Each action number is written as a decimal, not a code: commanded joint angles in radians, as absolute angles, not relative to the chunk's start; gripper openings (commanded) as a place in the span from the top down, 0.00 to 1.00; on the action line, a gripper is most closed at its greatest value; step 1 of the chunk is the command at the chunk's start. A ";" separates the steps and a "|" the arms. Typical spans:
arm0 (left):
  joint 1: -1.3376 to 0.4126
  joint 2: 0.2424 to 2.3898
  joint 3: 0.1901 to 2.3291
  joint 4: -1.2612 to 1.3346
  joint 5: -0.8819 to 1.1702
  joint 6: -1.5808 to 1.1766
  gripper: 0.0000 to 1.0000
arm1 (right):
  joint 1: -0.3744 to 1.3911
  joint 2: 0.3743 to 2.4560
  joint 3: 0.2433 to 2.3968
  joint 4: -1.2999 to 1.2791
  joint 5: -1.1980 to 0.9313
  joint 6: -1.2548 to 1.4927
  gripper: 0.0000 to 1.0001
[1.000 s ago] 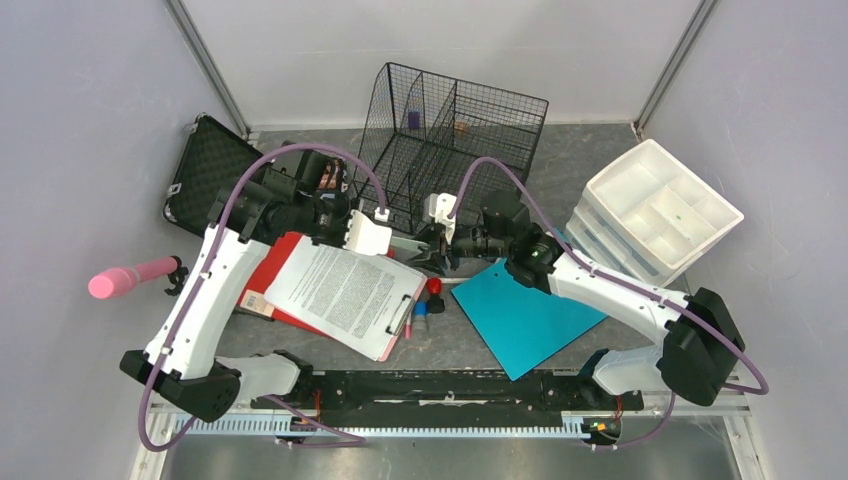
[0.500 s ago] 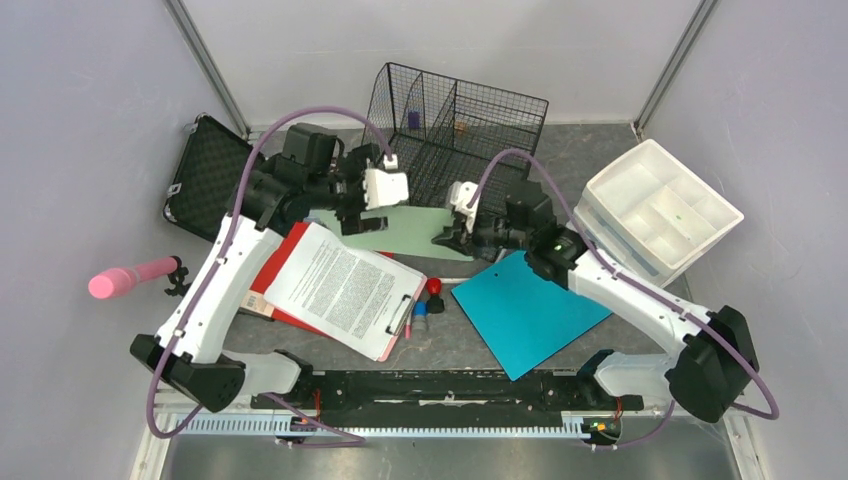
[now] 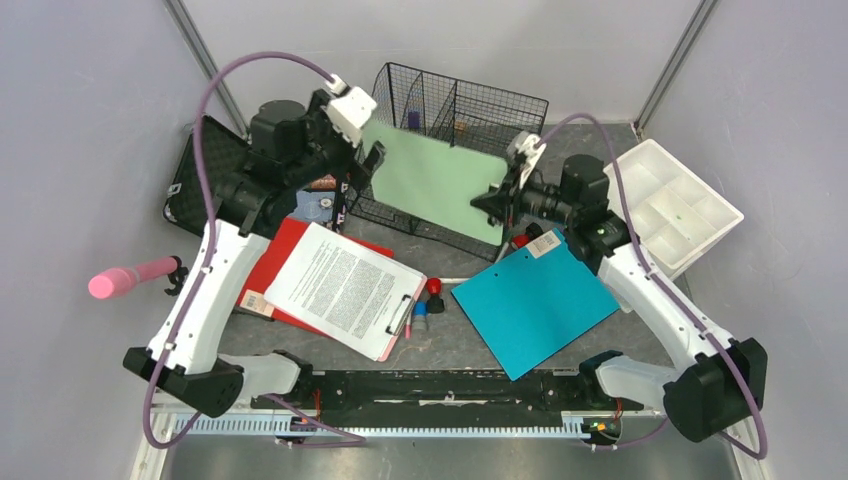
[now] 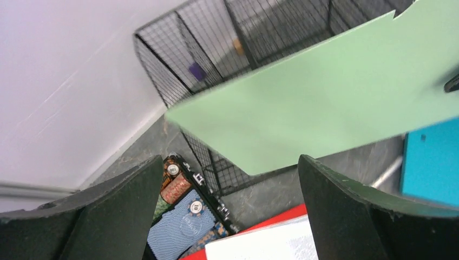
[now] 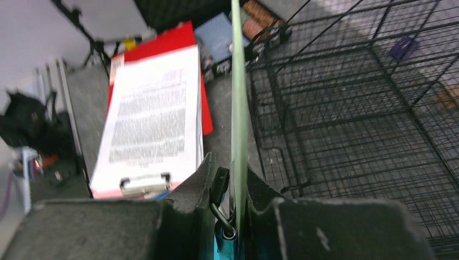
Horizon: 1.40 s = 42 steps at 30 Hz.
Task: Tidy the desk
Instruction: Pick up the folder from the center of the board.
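Note:
A pale green clipboard hangs tilted above the desk, just in front of the black wire basket. My right gripper is shut on its right edge. In the right wrist view the board shows edge-on, pinched with its black clip between the fingers of that gripper. My left gripper is raised at the board's left corner, open and holding nothing. Through the left wrist view's spread jaws, the green clipboard floats apart from them.
A clipboard with a printed sheet lies on a red folder at left. A teal board lies at right, small markers between. A white drawer organiser stands right. A black case with poker chips sits back left, a pink handle beside it.
The left gripper opened, let go of the green clipboard and rose toward the back. The right gripper closed on the board and lifted it further up before the basket.

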<state>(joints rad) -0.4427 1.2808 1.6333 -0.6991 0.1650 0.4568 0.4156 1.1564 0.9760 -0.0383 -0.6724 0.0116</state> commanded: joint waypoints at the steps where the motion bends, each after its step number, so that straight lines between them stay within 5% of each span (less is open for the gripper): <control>1: -0.423 1.212 1.693 -0.563 0.061 0.117 0.00 | 0.326 1.201 1.082 0.242 -0.725 0.379 1.00; 14: -0.405 1.144 1.327 -0.275 0.254 -0.361 0.00 | 0.209 1.255 0.871 1.031 -0.707 1.179 1.00; 33: -0.455 1.392 1.054 0.741 0.659 -0.956 0.01 | 0.141 1.153 0.661 1.213 -0.601 1.340 1.00; 36: -0.473 1.448 1.067 0.837 0.675 -1.013 0.13 | 0.138 1.148 0.648 1.210 -0.597 1.341 1.00; 42: -0.483 1.520 1.083 0.974 0.708 -1.127 0.55 | 0.132 1.138 0.619 1.205 -0.589 1.326 1.00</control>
<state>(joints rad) -0.4793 1.5051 1.0645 0.7750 0.6640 -1.0042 0.1398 1.1763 0.6308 1.1332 -0.6220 1.3281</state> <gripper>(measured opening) 0.574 0.183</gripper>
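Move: My right hand already holds the green folder by its clip end; the folder's middle is about 11 cm left, 6 cm ahead and slightly below it. From my open left hand the middle lies about 10 cm right, level front to back and some 11 cm lower. Under it stands the wire rack, its middle roughly 16 cm right and 6 cm ahead of my left hand; the white clipboard lies 27 cm back and 10 cm left. Keeping its grip, my right hand lifts the folder about 10 cm, drifts right, and swings its left-pointing fingertips up by some 55 degrees. My open left hand rises briefly, then dips and sweeps about 15 cm right to the folder's free edge, rolling strongly until its fingers point right and slightly up. There they come around the edge and start to close. ##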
